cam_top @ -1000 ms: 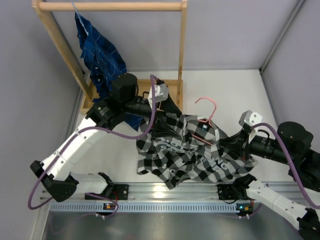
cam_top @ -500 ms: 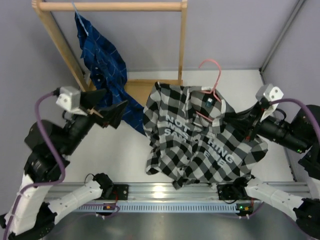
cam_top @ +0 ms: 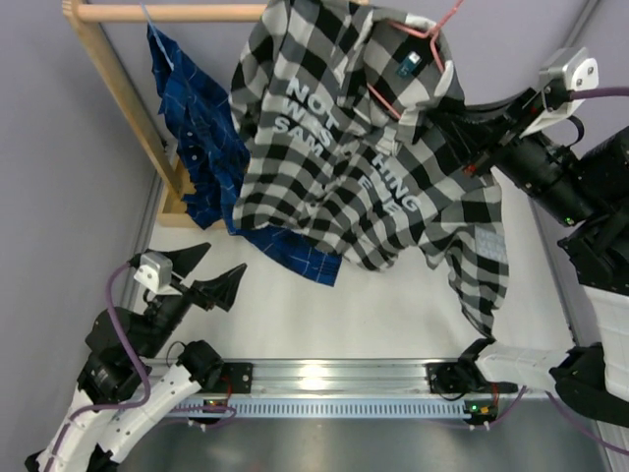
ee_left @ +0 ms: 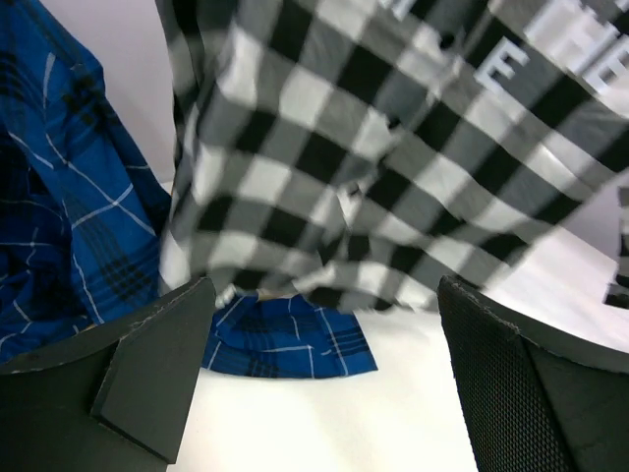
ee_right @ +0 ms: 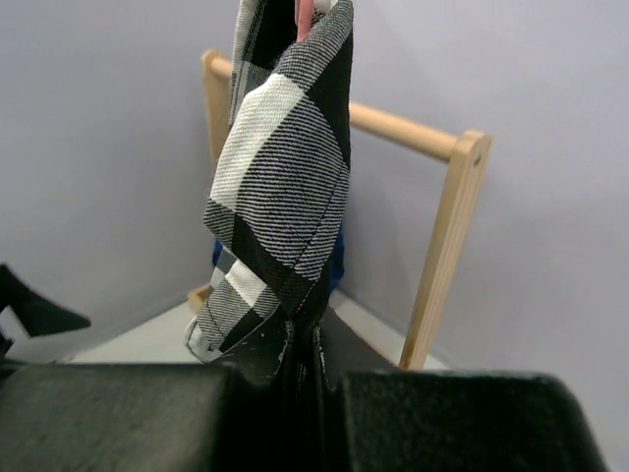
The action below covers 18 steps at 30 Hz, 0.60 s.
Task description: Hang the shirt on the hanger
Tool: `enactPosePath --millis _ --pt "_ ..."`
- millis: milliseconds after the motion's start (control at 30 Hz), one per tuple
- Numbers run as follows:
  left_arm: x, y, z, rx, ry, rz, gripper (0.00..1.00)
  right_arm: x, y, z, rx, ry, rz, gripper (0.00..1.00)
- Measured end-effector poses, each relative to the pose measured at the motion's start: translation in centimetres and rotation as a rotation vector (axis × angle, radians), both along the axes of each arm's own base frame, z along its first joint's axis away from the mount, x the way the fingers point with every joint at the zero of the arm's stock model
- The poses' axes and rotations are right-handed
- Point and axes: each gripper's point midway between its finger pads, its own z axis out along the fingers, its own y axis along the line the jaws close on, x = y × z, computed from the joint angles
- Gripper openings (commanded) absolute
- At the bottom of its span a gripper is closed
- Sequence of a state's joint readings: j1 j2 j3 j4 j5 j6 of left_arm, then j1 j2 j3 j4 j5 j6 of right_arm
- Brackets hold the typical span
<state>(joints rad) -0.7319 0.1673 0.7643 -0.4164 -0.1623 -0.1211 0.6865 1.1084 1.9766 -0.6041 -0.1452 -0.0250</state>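
The black-and-white checked shirt [cam_top: 344, 128] hangs in the air in front of the wooden rail, white lettering facing the camera, one sleeve trailing down at the right [cam_top: 486, 265]. The pink hanger [cam_top: 432, 28] sits in its collar, hook at the top. My right gripper [cam_top: 458, 122] reaches in from the right and is shut on a fold of the shirt [ee_right: 285, 177] near the collar; a pink sliver of the hanger [ee_right: 305, 14] shows above. My left gripper [cam_top: 210, 271] is low at the left, open and holding nothing, below the shirt's hem [ee_left: 393, 147].
A wooden clothes rack [cam_top: 197, 12] stands at the back left, one post [ee_right: 447, 246] behind the checked shirt. A dark blue plaid shirt [cam_top: 197, 118] hangs from it; its hem [ee_left: 285, 339] lies on the white table. Grey walls close in on both sides.
My right arm has raised the shirt and hanger from the table up to the rail's height. My left gripper stayed open and drew back down to the near left.
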Motion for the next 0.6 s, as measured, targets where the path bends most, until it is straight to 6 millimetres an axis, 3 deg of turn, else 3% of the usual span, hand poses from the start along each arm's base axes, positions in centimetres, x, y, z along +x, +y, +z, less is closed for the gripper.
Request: enactPosePath --millis 133,200,267,400,600 --pt "-0.5 0.7 0.4 -0.025 -0.025 0.012 0.98 1.4 -0.1 2.0 0.037 -0.077 -0.055 0.00" --pt "-0.6 0.8 0.4 -0.029 -0.028 0.012 0.98 2.0 -0.2 2.0 0.046 -0.104 -0.085 0.00" --pt "-0.5 0.8 0.4 -0.029 -0.026 0.013 0.98 2.7 -0.1 0.6 0.048 -0.110 -0.102 0.00" --pt "-0.3 0.8 0.2 -0.028 -0.021 0.025 0.98 4.9 1.3 -5.5 0.030 -0.049 -0.117 0.00" --pt "0.5 0.9 -0.5 -0.007 -0.004 0.056 0.98 8.0 5.0 -17.3 0.007 0.160 -0.100 0.00"
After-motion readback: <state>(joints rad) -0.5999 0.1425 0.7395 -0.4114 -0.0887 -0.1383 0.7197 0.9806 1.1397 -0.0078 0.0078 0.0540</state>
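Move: The free stretch of the rack's wooden rod, where the hanger in my raised right hand is to go, lies some 28 cm ahead, 22 cm to the left and a little below, perhaps 8 cm. The rack's right post stands about 28 cm ahead and 9 cm left, its middle roughly 35 cm below; the blue shirt hangs some 28 cm ahead, 43 cm left and 30 cm below. From my idle left hand that rod stretch is around 33 cm ahead, 10 cm right and 15 cm higher. Keeping the checkered shirt's shoulder and the pink hanger pinched in my closed right fingers, I rise another 2 cm while reaching forward, then swoop down about 19 cm. All the while I carry on forward, about 8 cm overall, and drift some 5 cm left towards the rack; my fingers first tilt up slightly, then tip down about 15 degrees. ##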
